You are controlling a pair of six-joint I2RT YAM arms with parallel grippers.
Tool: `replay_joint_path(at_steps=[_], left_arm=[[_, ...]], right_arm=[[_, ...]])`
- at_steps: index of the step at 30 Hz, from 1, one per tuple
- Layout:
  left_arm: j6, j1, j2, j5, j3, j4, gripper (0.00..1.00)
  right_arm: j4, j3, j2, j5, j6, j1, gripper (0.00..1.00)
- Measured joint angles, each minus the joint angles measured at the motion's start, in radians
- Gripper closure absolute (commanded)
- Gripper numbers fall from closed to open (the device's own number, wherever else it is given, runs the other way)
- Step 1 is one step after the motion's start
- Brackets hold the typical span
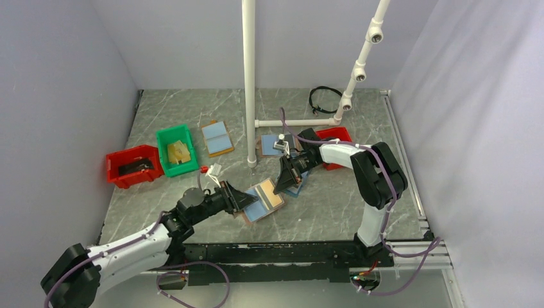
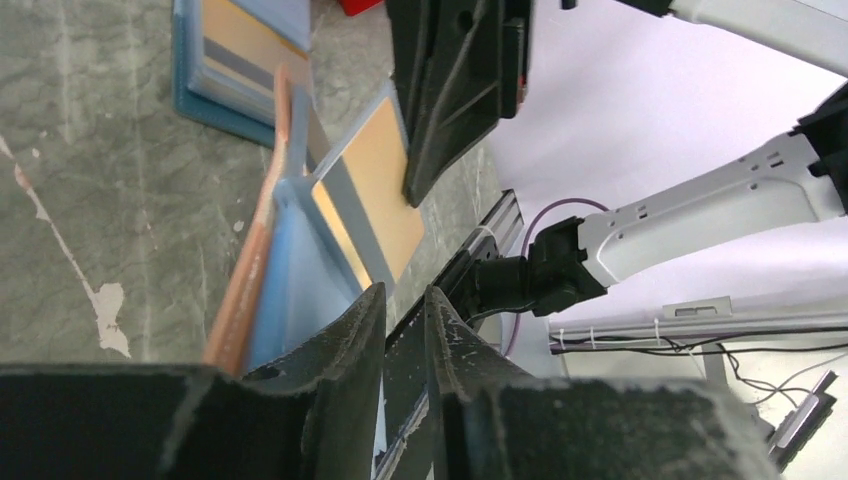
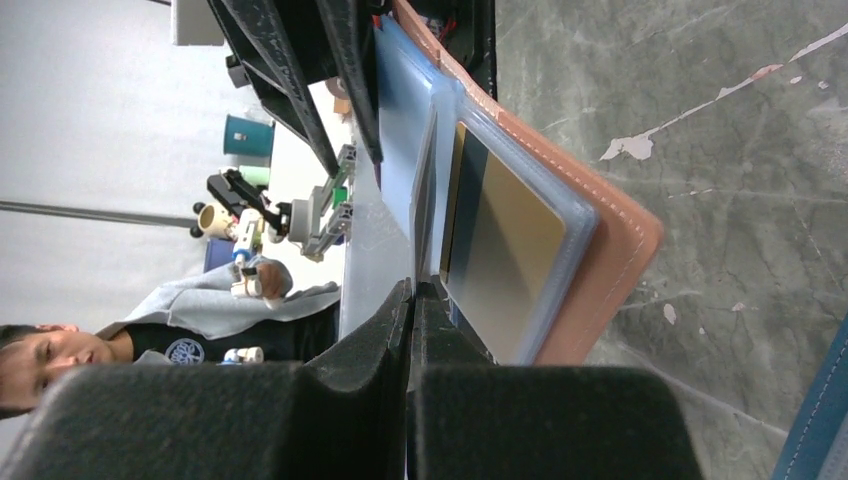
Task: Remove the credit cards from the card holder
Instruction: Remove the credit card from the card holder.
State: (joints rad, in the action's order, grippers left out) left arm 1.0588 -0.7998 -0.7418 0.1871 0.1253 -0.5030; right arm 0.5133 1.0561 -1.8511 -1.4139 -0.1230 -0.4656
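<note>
The card holder [image 1: 262,201], tan-rimmed with a light blue inside, is held up open above the table's front. One half [image 2: 285,285] is blue. The other half shows a gold face with a grey stripe [image 2: 375,185] behind its clear sleeve [image 3: 500,250]. My right gripper [image 1: 283,187] [image 3: 413,286] is shut on the edge of a clear sleeve page with a gold card [image 3: 423,200] in it, seen edge-on and standing up out of the holder. At the holder's left edge, my left gripper [image 1: 247,199] [image 2: 405,292] stands slightly open, with a narrow gap and nothing between its fingers.
A navy-rimmed holder [image 2: 225,60] lies just behind the tan one, under my right arm. Further back are a tan holder with blue halves [image 1: 217,137], a green bin [image 1: 176,149], two red bins [image 1: 133,165] [image 1: 334,135], a white pipe frame [image 1: 249,83] and a black cable [image 1: 324,99].
</note>
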Motion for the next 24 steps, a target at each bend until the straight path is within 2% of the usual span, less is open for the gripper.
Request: replay_joint_path(at_steps=[9, 15, 24], left_arm=[[0.059, 0.0, -0.207, 0.002, -0.006, -0.105, 0.58], [0.08, 0.0, -0.351, 0.018, 0.008, -0.212, 0.57], [0.112, 0.0, -0.426, 0.019, 0.01, -0.362, 0.6]], right_arm=[[-0.014, 0.0, 0.0, -0.006, 0.011, -0.001, 1.0], [-0.015, 0.0, 0.0, -0.006, 0.011, 0.0, 1.0], [-0.036, 0.0, 0.0, -0.008, 0.023, -0.001, 1.0]])
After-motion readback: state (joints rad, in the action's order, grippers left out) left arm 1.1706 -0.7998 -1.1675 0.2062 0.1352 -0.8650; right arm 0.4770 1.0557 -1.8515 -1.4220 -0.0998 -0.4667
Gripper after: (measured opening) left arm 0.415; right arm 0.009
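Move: The credit card that my right fingers already pinch stands about 5 cm to my left hand's right, 1 cm ahead and some 4 cm below. The open brown card holder hangs around it, its middle roughly 2 cm right, 1 cm back and 6 cm below my left hand. On the table, the blue card holder lies about 13 cm right, 6 cm ahead and 12 cm down. From my right hand the card is some 2 cm left, 1 cm back and 1 cm lower. I drop my left hand about 4.5 cm while its fingers spread from slightly open to nearly half open, then lift it a little over 1 cm, easing right and forward all the way towards the card's free edge, until that lower corner shows between the fingertips. The left wrist tilts a little, under 10 degrees, and its inner finger comes up against the holder's blue cover; my right hand stays put, keeping its pinch. ##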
